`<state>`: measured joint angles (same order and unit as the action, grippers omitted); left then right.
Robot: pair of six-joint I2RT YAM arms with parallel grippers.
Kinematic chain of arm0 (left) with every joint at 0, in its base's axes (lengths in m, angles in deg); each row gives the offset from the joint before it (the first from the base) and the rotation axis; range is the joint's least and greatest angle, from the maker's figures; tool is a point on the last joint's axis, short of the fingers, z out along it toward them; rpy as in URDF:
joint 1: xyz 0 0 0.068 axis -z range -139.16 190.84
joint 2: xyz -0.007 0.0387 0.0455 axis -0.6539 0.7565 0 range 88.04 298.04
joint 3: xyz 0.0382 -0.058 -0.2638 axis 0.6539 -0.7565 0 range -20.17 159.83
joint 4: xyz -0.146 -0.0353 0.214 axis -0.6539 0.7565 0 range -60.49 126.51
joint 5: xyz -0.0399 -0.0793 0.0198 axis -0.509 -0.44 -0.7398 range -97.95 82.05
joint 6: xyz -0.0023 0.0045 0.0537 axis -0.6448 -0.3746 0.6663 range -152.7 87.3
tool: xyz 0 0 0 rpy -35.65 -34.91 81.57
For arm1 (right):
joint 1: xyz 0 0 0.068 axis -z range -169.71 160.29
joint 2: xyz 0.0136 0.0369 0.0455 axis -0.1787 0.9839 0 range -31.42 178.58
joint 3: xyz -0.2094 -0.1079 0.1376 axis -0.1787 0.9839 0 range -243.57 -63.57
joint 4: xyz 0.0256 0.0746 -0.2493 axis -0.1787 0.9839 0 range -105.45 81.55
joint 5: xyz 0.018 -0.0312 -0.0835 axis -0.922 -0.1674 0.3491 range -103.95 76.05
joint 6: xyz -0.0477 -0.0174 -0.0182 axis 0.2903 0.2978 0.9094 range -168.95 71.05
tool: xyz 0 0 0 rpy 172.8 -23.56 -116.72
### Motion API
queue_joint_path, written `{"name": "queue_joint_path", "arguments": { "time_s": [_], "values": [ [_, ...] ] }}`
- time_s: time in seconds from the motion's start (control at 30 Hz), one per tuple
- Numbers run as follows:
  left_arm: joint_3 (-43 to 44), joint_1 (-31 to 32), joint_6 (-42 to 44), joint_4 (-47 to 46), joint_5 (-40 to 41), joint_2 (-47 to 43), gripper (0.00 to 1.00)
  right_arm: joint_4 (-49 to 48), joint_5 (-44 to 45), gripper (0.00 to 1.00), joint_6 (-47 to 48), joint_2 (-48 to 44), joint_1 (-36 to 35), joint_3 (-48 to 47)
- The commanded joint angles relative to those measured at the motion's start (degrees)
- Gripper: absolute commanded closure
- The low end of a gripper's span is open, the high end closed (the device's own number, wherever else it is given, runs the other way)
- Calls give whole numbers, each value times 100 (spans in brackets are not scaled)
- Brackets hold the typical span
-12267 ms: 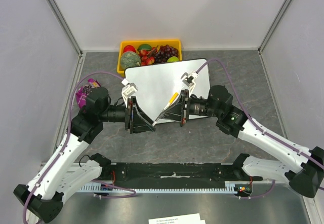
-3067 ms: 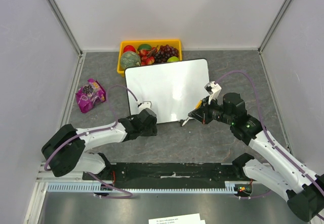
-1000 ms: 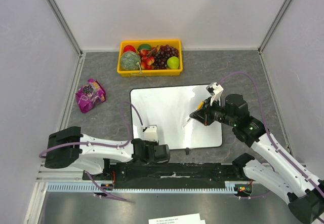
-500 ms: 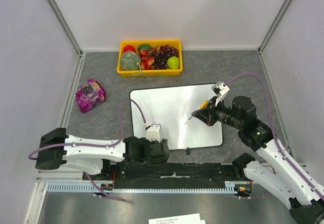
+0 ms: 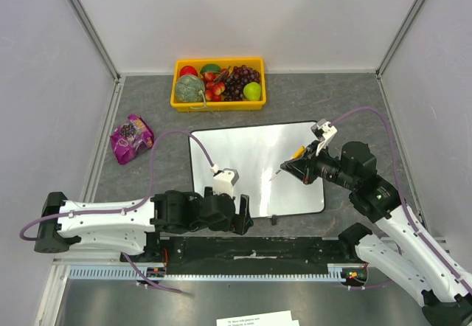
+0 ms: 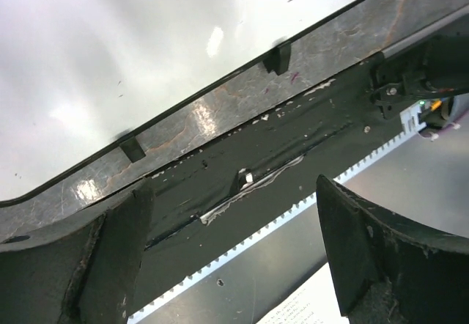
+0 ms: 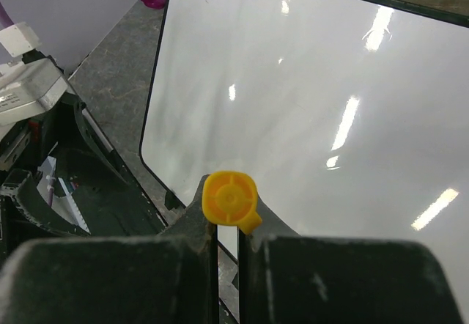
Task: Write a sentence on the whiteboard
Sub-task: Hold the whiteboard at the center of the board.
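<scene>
The whiteboard (image 5: pixel 243 164) lies flat in the middle of the table, glossy and blank; no sentence shows on it. It fills the right wrist view (image 7: pixel 315 97) and the top of the left wrist view (image 6: pixel 110 53). My right gripper (image 5: pixel 296 167) hovers over the board's right part, shut on a marker (image 5: pixel 286 165) with a yellow end (image 7: pixel 230 199), tip pointing down-left. My left gripper (image 5: pixel 241 215) is open and empty at the board's near edge, its fingers (image 6: pixel 121 243) wide apart over the black rail.
A yellow fruit tray (image 5: pixel 218 108) stands at the back. A purple packet (image 5: pixel 131 139) lies at the left. The black base rail (image 5: pixel 251 248) runs along the near edge, also in the left wrist view (image 6: pixel 256 155). Grey walls enclose the table.
The board, earlier propped against the tray, now lies flat nearer the arms. In the last second my left gripper slid right along its near edge; my right gripper shifted slightly right with the marker.
</scene>
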<state>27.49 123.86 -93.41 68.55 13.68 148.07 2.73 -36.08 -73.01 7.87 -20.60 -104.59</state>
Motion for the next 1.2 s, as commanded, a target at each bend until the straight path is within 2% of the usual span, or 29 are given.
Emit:
{"name": "queue_joint_path", "arguments": {
  "time_s": [0.0,0.2,0.43,0.63,0.93,1.03,1.17],
  "values": [
    [-46,-286,788,-625,-456,-237,5,-51,51,100,-12,-114,5,-100],
    [-231,-971,1359,-1276,-1256,-211,5,-25,95,100,-29,-149,5,-56],
    [-64,-2263,2211,-1610,-2136,-220,5,-16,147,100,-47,-193,5,-56],
    [33,-3344,2765,-1856,-3268,-115,4,-7,183,100,-73,-194,-4,-56],
    [77,-4908,3206,-2208,-4385,-35,4,-24,262,100,-73,-106,13,-91],
    [199,-5444,3275,-2156,-4798,-88,4,-24,236,100,-73,-62,13,-161],
    [752,-6016,3635,-1604,-4940,-18,4,-51,235,100,-38,52,5,-240]
  ]
}}
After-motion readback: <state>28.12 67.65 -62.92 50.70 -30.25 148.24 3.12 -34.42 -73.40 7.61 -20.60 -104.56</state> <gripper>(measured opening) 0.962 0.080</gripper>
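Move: The whiteboard's middle lies about 12 cm ahead of the open left hand, 4 cm to its right and 13 cm below; the board's far left corner is some 24 cm ahead and 16 cm left. The marker in the right hand is roughly 15 cm ahead, 10 cm right and 11 cm above the left hand. From the right hand, the board's middle lies about 2 cm back, 6 cm left and 24 cm down. Left hand, open, sweeps about 17 cm forward, then also left, rising 5 cm over the whiteboard's left half. ##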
